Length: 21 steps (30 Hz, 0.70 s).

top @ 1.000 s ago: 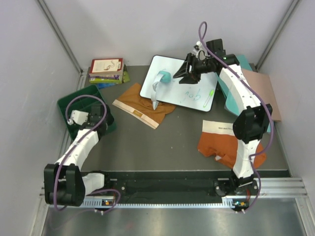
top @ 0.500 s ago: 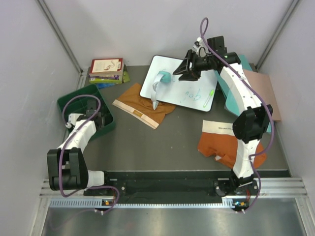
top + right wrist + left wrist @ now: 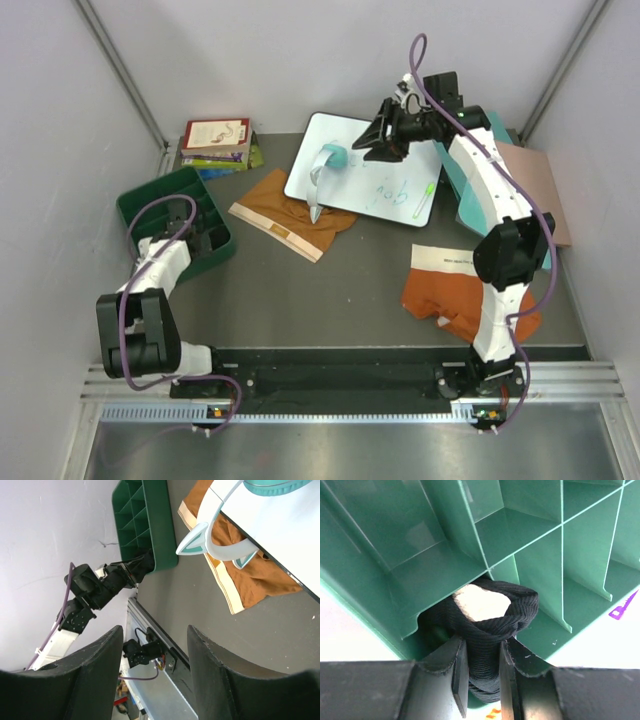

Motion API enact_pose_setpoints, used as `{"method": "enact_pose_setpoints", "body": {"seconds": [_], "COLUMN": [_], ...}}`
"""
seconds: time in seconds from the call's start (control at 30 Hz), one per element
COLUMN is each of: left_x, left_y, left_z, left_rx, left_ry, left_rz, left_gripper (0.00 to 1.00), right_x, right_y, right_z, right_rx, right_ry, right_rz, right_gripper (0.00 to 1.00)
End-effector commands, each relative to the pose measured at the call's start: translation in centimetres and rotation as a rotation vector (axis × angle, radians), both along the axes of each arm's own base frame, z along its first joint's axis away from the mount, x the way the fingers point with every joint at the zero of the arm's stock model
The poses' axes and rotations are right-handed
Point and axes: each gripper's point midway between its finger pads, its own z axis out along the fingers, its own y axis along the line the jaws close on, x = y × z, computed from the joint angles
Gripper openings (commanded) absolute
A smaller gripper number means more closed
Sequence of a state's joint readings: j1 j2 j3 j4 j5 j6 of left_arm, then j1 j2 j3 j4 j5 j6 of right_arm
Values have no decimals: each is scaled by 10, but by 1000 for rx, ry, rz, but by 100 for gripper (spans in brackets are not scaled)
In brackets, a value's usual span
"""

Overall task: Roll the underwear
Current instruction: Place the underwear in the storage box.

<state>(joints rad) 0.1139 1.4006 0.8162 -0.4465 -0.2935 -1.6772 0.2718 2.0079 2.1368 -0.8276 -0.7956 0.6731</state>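
Observation:
The black underwear (image 3: 495, 615) is a tight roll with a cream waistband patch showing at its end. My left gripper (image 3: 482, 650) is shut on it at a near compartment of the green tray (image 3: 420, 545). From above, the left gripper (image 3: 186, 220) sits over the tray (image 3: 150, 205). The mustard-tan underwear (image 3: 295, 215) lies flat mid-table, partly under the whiteboard. The rust-orange underwear (image 3: 450, 290) lies bunched at the right, partly hidden by my right arm. My right gripper (image 3: 375, 148) hangs open above the whiteboard's far edge, its fingers (image 3: 100, 665) holding nothing.
A whiteboard (image 3: 370, 175) carries a teal and white tool (image 3: 326, 168) and a green pen (image 3: 428, 196). Stacked books (image 3: 215, 143) sit at the back left. Teal and pink flat boards (image 3: 530, 175) lie at the far right. Grey walls close in on both sides.
My left arm has lowered the gripper with the black roll into the tray. The right arm has barely shifted.

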Motion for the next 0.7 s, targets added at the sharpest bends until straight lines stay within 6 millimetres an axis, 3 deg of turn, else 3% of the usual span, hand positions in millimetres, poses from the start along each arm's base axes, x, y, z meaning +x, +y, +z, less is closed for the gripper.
{"method": "enact_pose_setpoints", "body": {"seconds": [0.0, 0.07, 0.23, 0.3, 0.47, 0.67], "left_x": [-42, -43, -39, -35, -34, -28], "left_y": [-15, -16, -13, -12, -13, -6], "left_z": [-63, -62, -50, -45, -39, -23], "left_rx": [-114, -119, -105, -99, -98, -60], "left_ry": [228, 242, 232, 218, 221, 195], "left_rz": [29, 23, 13, 10, -4, -4], "left_gripper": [0, 1, 24, 27, 46, 56], "right_x": [10, 10, 12, 12, 12, 8], "right_y": [-3, -4, -4, -4, -4, -4], "right_z": [32, 32, 32, 32, 29, 26], "right_rx": [42, 43, 44, 46, 48, 45], "right_ry": [-107, -103, -109, -109, -100, -95], "right_rz": [-9, -8, -11, -11, -8, -3], "right_gripper": [53, 54, 53, 53, 53, 53]}}
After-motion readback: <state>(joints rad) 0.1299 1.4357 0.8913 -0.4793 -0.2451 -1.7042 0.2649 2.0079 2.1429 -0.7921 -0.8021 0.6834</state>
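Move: The rolled black underwear is still pinched between the left fingers, already down in the near right part of the storage box, with its middle about 1 cm ahead and 1 cm below the hand. The box's middle lies some 6 cm left and 2 cm ahead, 2 cm lower; the brown underwear is about 21 cm right and 6 cm ahead, and the book stack roughly 21 cm ahead and 3 cm right. From the right hand, the roll is about 41 cm left, 9 cm back and 24 cm down. Ease the left gripper about 1 cm forward inside the storage box with the fingers still shut on the rolled underwear. Then spread the fingers to roughly twice their gap to let go of the roll, drawing the hand up about 1 cm while it creeps slightly further forward, fingers still pointing down astride the roll. ##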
